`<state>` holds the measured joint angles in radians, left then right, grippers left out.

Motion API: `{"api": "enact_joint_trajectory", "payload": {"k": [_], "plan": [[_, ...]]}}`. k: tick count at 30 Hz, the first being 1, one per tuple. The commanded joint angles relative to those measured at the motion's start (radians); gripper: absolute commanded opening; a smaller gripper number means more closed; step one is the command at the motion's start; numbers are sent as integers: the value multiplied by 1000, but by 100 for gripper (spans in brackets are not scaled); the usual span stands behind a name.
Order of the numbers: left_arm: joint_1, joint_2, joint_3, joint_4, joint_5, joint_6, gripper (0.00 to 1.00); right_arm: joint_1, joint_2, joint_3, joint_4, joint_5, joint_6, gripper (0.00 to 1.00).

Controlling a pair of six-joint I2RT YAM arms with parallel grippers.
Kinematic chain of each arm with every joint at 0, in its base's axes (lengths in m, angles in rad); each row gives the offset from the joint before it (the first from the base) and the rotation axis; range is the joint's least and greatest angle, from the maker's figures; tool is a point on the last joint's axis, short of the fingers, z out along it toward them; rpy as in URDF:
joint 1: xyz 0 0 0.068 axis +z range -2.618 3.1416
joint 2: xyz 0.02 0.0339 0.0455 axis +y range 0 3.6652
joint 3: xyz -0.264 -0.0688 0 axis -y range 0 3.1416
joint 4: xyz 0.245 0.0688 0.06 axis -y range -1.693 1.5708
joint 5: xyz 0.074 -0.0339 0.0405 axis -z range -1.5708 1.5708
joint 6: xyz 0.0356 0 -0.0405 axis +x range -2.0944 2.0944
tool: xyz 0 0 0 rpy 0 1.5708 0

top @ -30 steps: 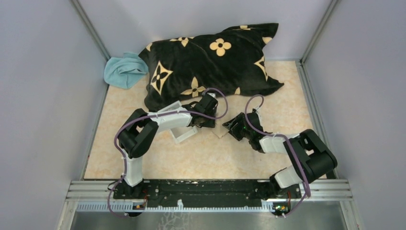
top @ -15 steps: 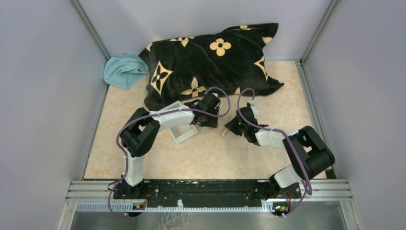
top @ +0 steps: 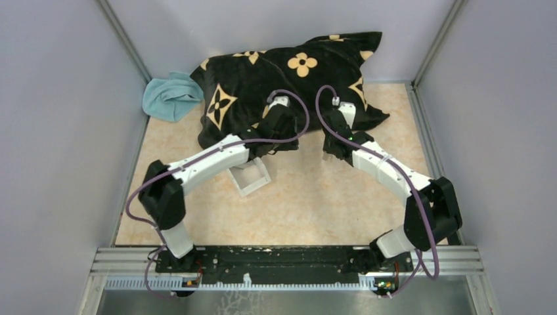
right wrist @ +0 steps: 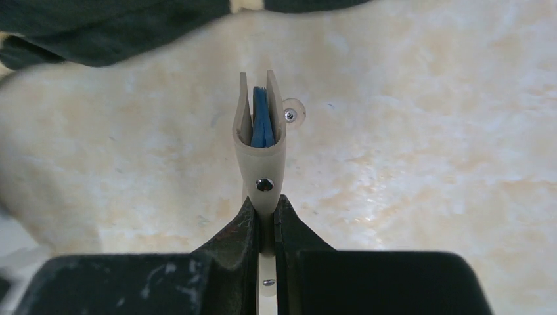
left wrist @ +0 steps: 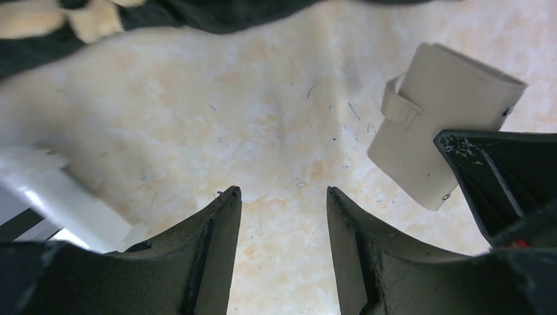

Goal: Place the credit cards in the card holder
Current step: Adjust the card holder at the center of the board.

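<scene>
The tan card holder [right wrist: 261, 154] is seen edge-on in the right wrist view. My right gripper [right wrist: 265, 200] is shut on its lower end. A blue credit card [right wrist: 263, 121] sits between its two flaps, and the snap tab [right wrist: 292, 113] sticks out to the right. In the left wrist view the card holder [left wrist: 446, 125] hangs closed at the right, with a right finger [left wrist: 499, 184] against it. My left gripper [left wrist: 282, 191] is open over bare table with nothing between its fingers. From above, the left gripper [top: 287, 143] and right gripper [top: 326, 152] are close together by the pillow's near edge.
A black pillow with tan flowers [top: 289, 79] fills the back of the table, and a teal cloth [top: 169, 96] lies at its left. A clear shallow tray [top: 249, 177] lies under the left forearm; its white edge [left wrist: 59, 197] shows at the left. Grey walls close both sides.
Both arms have stretched away from me toward the pillow. The right gripper has shut on the card holder and carried it along. The left gripper has opened wider.
</scene>
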<state>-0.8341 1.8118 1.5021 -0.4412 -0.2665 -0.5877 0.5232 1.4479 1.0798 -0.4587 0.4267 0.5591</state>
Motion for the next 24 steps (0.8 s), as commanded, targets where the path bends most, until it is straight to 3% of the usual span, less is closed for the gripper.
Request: {"api": "enact_joint_trajectory", "payload": {"k": [1, 11, 20, 24], "plan": [[4, -166, -90, 7, -142, -58, 58, 16, 29, 86, -190, 127, -134, 0], [5, -437, -307, -53, -363, -210, 57, 158, 251, 270, -369, 277, -253, 0], [5, -544, -385, -113, -434, -300, 57, 315, 457, 358, -452, 339, -268, 0], [4, -566, -399, -128, -444, -316, 56, 368, 483, 384, -459, 279, -245, 15]]}}
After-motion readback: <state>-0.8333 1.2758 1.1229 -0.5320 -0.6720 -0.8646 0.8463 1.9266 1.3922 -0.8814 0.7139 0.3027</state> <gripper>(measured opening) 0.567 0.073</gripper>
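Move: The card holder is already pinched in the right fingers. The bare table spot it is headed for lies about 6 cm back, 7 cm left and 13 cm below that hand. From the same hand the white card tray is some 26 cm left and 4 cm back, 12 cm below, and the dark cushion's middle about 21 cm ahead and 8 cm left, 8 cm below. From the empty left hand the tray is about 16 cm left, 6 cm back and 14 cm below; the holder is 12 cm right, 2 cm ahead and 2 cm lower. The card holder, kept pinched in the right fingers, drifts 2 cm right, then is swung left and lowered about 7 cm towards the table while drawn back 4 cm; the wrist rolls its left side down some 40 degrees, tips down and turns counter-clockwise. The left hand clears off left, rising and edging back, to the tray, turning counter-clockwise, fingers staying half open. ##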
